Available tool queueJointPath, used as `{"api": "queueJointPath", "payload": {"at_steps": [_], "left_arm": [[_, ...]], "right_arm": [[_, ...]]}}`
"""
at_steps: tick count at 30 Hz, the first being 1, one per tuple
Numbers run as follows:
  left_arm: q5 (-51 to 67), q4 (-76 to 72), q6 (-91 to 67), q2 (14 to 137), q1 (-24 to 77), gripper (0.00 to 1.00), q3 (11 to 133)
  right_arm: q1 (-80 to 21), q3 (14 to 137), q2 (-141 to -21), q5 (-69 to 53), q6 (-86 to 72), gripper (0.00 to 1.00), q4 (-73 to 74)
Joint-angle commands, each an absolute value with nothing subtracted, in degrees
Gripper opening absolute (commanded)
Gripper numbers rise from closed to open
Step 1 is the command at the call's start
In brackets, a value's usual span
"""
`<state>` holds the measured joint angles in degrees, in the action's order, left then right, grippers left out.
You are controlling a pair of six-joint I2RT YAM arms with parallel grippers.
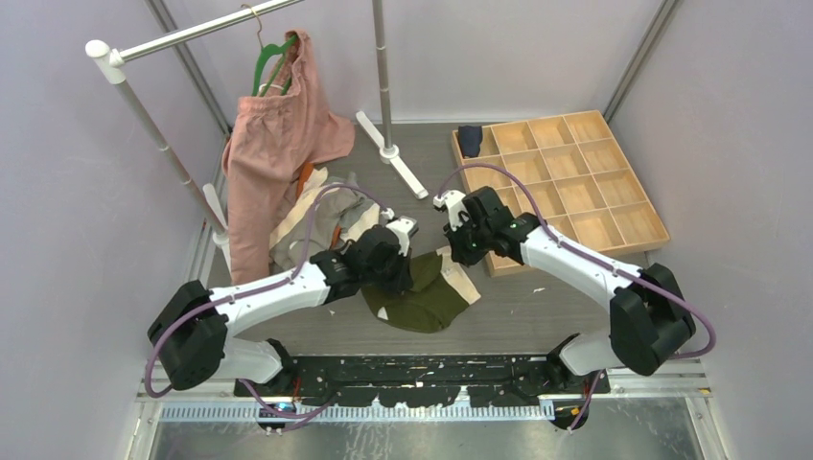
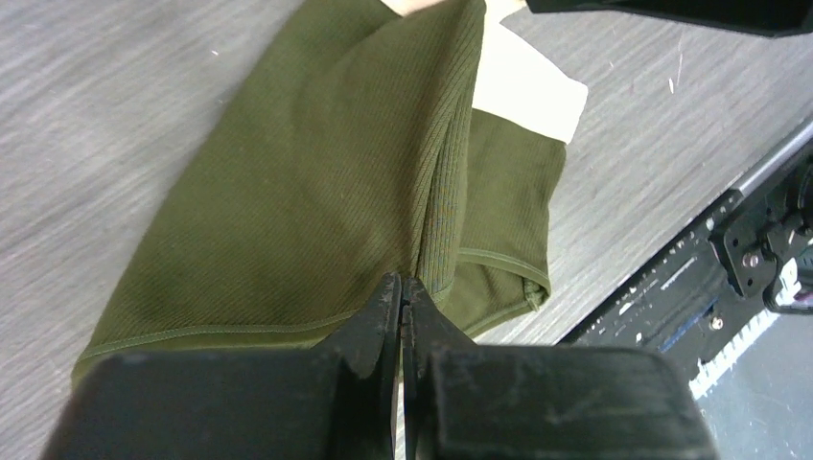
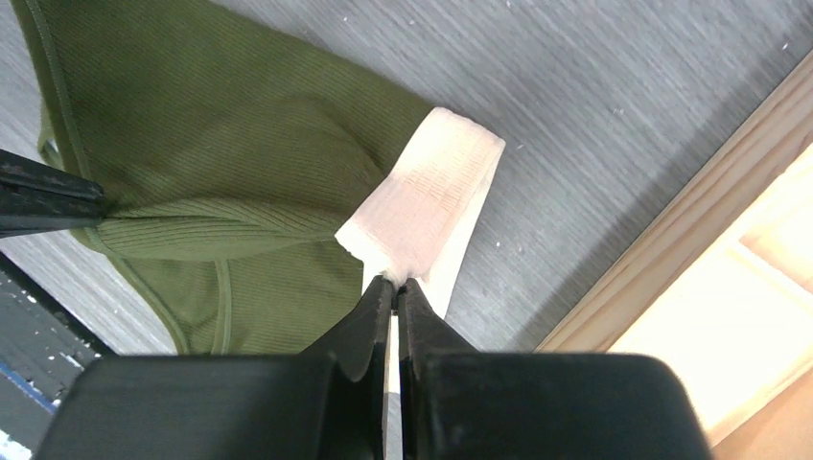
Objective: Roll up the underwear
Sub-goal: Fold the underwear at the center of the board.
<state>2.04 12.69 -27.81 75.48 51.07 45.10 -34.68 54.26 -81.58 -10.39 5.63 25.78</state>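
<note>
An olive green underwear (image 1: 422, 292) with a cream waistband lies in the middle of the table, partly lifted between both arms. My left gripper (image 2: 401, 281) is shut on a pinched fold at the leg hem of the olive underwear (image 2: 316, 192). My right gripper (image 3: 394, 283) is shut on the cream waistband (image 3: 427, 206) of the same underwear (image 3: 220, 163). The fabric is drawn into a taut ridge between the two grips. In the top view the left gripper (image 1: 401, 251) and the right gripper (image 1: 458, 238) hover close together over the garment.
A wooden tray of compartments (image 1: 575, 225) stands at the right, one dark rolled piece (image 1: 469, 140) in its far left cell. A heap of clothes (image 1: 321, 216) lies at the left under a pink garment (image 1: 273, 158) on a green hanger. A rack foot (image 1: 393, 153) stands behind.
</note>
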Motion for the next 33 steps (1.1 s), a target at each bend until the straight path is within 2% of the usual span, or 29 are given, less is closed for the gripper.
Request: {"api": "queueJointPath", "payload": {"at_steps": [1,9,13,16,19,26,31,33], "left_arm": [[3.7,10.0,-29.2,75.1,53.2,0.01,43.9],[4.1,7.6,-30.6,77.8,55.7,0.01,42.1],[4.1,7.0,-31.3,77.9,56.5,0.01,41.1],[4.5,6.5,-31.5,77.7,56.8,0.01,40.2],[4.9,6.4,-31.6,77.6,57.0,0.01,39.4],[7.6,4.4,-31.4,78.6,57.9,0.01,38.5],[8.6,3.8,-31.3,78.1,58.5,0.01,38.3],[8.6,3.6,-31.5,76.8,58.5,0.04,37.9]], "right_arm": [[-35.1,51.8,-77.4,-9.9,2.1,0.07,26.1],[-35.2,48.0,-76.3,-11.6,0.2,0.13,28.4],[-35.1,46.9,-73.8,-10.6,0.2,0.21,29.6],[-35.2,46.7,-70.8,-11.7,0.1,0.32,30.2],[-35.2,46.4,-67.7,-13.4,0.1,0.36,31.2],[-35.1,46.1,-61.0,-10.9,-5.8,0.37,29.7],[-35.2,42.2,-57.8,-7.2,-19.7,0.36,22.7],[-35.2,39.7,-57.1,-7.5,-26.6,0.34,19.5]]}}
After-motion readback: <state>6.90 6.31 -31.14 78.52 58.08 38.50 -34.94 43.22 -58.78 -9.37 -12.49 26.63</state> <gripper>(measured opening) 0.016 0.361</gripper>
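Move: Both hands already pinch the underwear's far edge. From the left hand, the near edge it is being folded onto lies about 7 cm back, 2 cm right and 5 cm below; the clothes pile is some 16 cm ahead and 19 cm left. From the right hand, the waistband's near end lies about 7 cm back, 3 cm right and 4 cm below; the wooden organizer's middle is roughly 18 cm ahead and 24 cm right. Keeping its pinch on the green edge, the left hand draws it back towards the base about 6 cm while sinking some 4 cm. The right hand still holds the waistband at first, pulling it back about 5 cm and a little right as it dips towards the table, then its fingers open, let the waistband go and rise straight off it by about 7 cm, rolling and turning slightly clockwise. ##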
